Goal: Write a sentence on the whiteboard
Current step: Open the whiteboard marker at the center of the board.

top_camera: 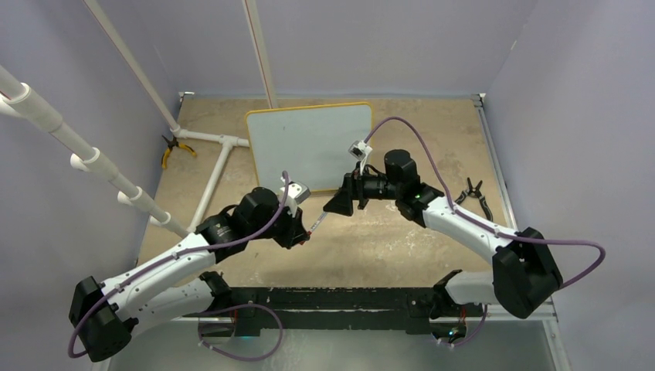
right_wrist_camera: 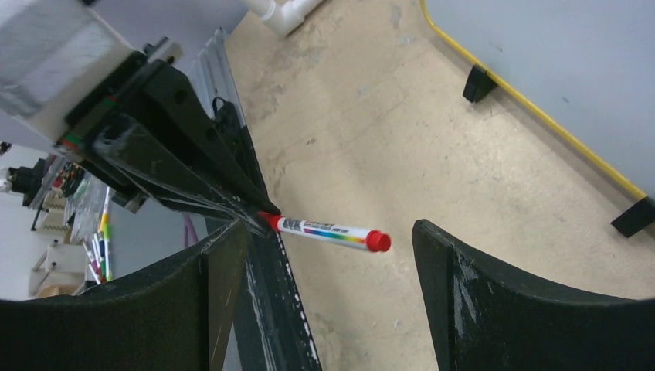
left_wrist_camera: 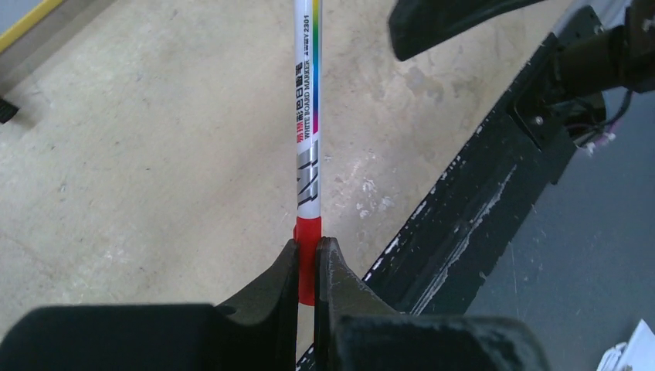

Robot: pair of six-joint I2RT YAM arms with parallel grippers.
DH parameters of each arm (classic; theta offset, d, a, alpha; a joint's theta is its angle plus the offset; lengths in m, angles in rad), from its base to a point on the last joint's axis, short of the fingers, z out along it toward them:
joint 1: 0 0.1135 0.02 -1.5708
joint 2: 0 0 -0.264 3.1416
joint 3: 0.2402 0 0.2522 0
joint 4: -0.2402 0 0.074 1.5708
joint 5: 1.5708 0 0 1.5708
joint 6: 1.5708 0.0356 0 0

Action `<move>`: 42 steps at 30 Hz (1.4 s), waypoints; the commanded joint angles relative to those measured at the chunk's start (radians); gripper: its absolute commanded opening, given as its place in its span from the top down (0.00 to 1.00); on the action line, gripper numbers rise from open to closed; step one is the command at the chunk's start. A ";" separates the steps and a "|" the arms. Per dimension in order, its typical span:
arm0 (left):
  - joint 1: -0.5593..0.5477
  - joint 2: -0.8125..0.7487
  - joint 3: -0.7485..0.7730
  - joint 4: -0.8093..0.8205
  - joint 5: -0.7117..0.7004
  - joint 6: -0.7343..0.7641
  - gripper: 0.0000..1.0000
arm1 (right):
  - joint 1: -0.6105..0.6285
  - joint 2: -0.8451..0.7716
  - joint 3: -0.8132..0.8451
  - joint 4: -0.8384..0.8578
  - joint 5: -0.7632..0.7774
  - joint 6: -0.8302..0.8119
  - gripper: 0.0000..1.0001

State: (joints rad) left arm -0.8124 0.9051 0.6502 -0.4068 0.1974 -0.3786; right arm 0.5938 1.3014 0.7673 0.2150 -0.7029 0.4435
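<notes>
The whiteboard (top_camera: 309,143), white with a yellow frame, stands at the back of the table, and its face (right_wrist_camera: 556,46) is blank: the sentence does not show. My left gripper (top_camera: 308,230) is shut on the red cap of a white marker (left_wrist_camera: 307,116), its fingers (left_wrist_camera: 282,270) pinching it. The marker (right_wrist_camera: 328,230) sticks out toward my right gripper (top_camera: 340,203) and ends in a short red tail plug. My right gripper (right_wrist_camera: 328,232) stands wide open just in front of that plug, touching nothing.
White PVC pipes (top_camera: 208,143) and yellow-handled pliers (top_camera: 171,151) lie at the back left. Black pliers (top_camera: 473,193) rest at the right. The black base rail (top_camera: 340,297) runs along the near edge. The board's black feet (right_wrist_camera: 479,83) stand on the tan table.
</notes>
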 commanded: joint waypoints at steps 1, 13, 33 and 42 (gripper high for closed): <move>-0.005 -0.022 0.035 0.083 0.140 0.119 1.00 | 0.000 -0.016 0.057 -0.141 -0.038 -0.077 0.20; -0.005 -0.062 -0.006 0.137 0.221 0.136 1.00 | 0.000 0.007 0.073 -0.159 -0.197 -0.077 0.43; -0.005 -0.017 -0.003 0.135 0.208 0.134 0.55 | 0.000 0.007 0.092 -0.125 -0.307 -0.029 1.00; -0.005 0.016 -0.001 0.123 0.219 0.136 0.53 | 0.000 -0.007 0.109 -0.148 -0.316 -0.032 1.00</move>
State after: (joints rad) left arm -0.8185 0.9123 0.6331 -0.3019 0.3985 -0.2462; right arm 0.5953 1.3338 0.8288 0.0616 -0.9981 0.4080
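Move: The marker is already pinched by its red cap in my left fingers, its middle about 3 cm ahead, 3 cm right and some 4 cm above that hand. From my open right hand its middle lies roughly 6 cm back, 5 cm left and 4 cm lower. The whiteboard's middle is some 22 cm ahead of the right hand, 8 cm left and 14 cm lower; its left stand is about 8 cm ahead, 13 cm left and 18 cm lower. I bring my right hand back about 5 cm onto the marker's rear half, dipping a little on the way and turning counter-clockwise, and pinch the barrel. Meanwhile my left hand lifts the marker some 3 cm, easing back and right with a slight clockwise turn, then holds it; once the right grip is shut, I open the left fingers around the cap and sink slightly. ##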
